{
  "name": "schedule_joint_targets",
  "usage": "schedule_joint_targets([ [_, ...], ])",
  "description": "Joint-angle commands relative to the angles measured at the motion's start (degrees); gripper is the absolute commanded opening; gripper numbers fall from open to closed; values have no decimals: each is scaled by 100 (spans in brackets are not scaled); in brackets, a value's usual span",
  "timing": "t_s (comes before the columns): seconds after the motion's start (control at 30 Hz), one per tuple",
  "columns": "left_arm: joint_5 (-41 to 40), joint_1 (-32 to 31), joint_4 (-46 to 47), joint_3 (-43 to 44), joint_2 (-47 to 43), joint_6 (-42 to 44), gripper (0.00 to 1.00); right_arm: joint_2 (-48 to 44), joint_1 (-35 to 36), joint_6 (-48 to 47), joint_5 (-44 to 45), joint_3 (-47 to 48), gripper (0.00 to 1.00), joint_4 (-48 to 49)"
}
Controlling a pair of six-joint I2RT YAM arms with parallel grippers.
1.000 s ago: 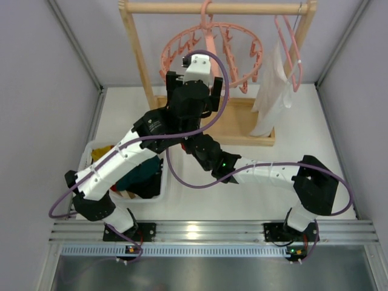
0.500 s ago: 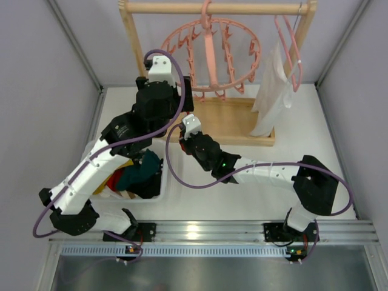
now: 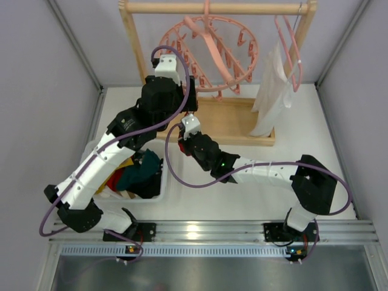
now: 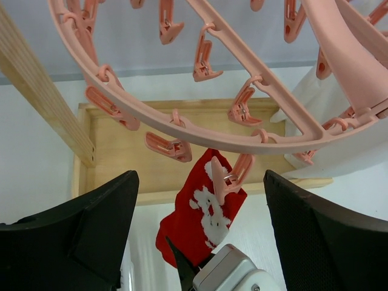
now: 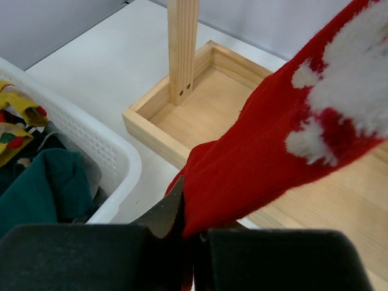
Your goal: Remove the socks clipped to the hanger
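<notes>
The round pink hanger (image 3: 209,54) hangs tilted from the wooden rail, and its ring (image 4: 182,124) and clips fill the top of the left wrist view. One red sock with white pattern (image 4: 206,209) hangs from a pink clip (image 4: 230,176) on that ring. My left gripper (image 4: 199,182) is open just below the ring, with one finger on each side of the clipped sock and apart from it. My right gripper (image 5: 191,227) is shut on the sock's lower end (image 5: 273,151). From above, the right gripper (image 3: 182,142) sits beneath the left gripper (image 3: 189,100).
A white basket (image 3: 154,197) at the left holds removed teal (image 5: 36,194), red and yellow (image 5: 18,109) socks. The wooden rack's base tray (image 3: 236,121) and left post (image 5: 182,48) stand close by. A white cloth (image 3: 270,91) hangs on a slim pink hanger at the right.
My left arm swung left out from under the ring, then edged back toward it with its jaws a little narrower. The hanger has tilted. The right arm has barely moved.
</notes>
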Motion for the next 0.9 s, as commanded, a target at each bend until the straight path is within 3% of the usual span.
schedule_joint_targets([
  [0.0, 199, 3, 128, 100, 111, -70, 87, 77, 41, 94, -124, 304, 0, -56],
  [0.4, -152, -76, 110, 136, 427, 149, 85, 157, 50, 102, -203, 383, 0, -92],
  [0.67, -433, -6, 102, 338, 744, 237, 71, 95, 50, 85, -203, 331, 0, -92],
  [0.87, -504, 64, 111, 426, 797, 246, 67, 34, 50, 76, -247, 278, 0, -57],
])
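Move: The clip holding the red sock is roughly 4 cm ahead of the open left gripper, 2 cm to its right and 5 cm lower. The sock's middle is about 6 cm below that clip and 3 cm nearer the robot, and an empty clip sits on the ring some 4 cm left of the sock's clip and 1 cm farther out. From the right gripper, already pinching the sock's lower part, the sock's clip is about 5 cm ahead, 4 cm right and 12 cm up. Bring the left gripper down and forward, about 5 cm lower and 3 cm out, drifting slightly right, so that its fingers straddle the clip on the red sock. Roll it a little, left side up, and start closing part-way as you arrive. Keep the sock pinched in the right gripper, almost still, below. ##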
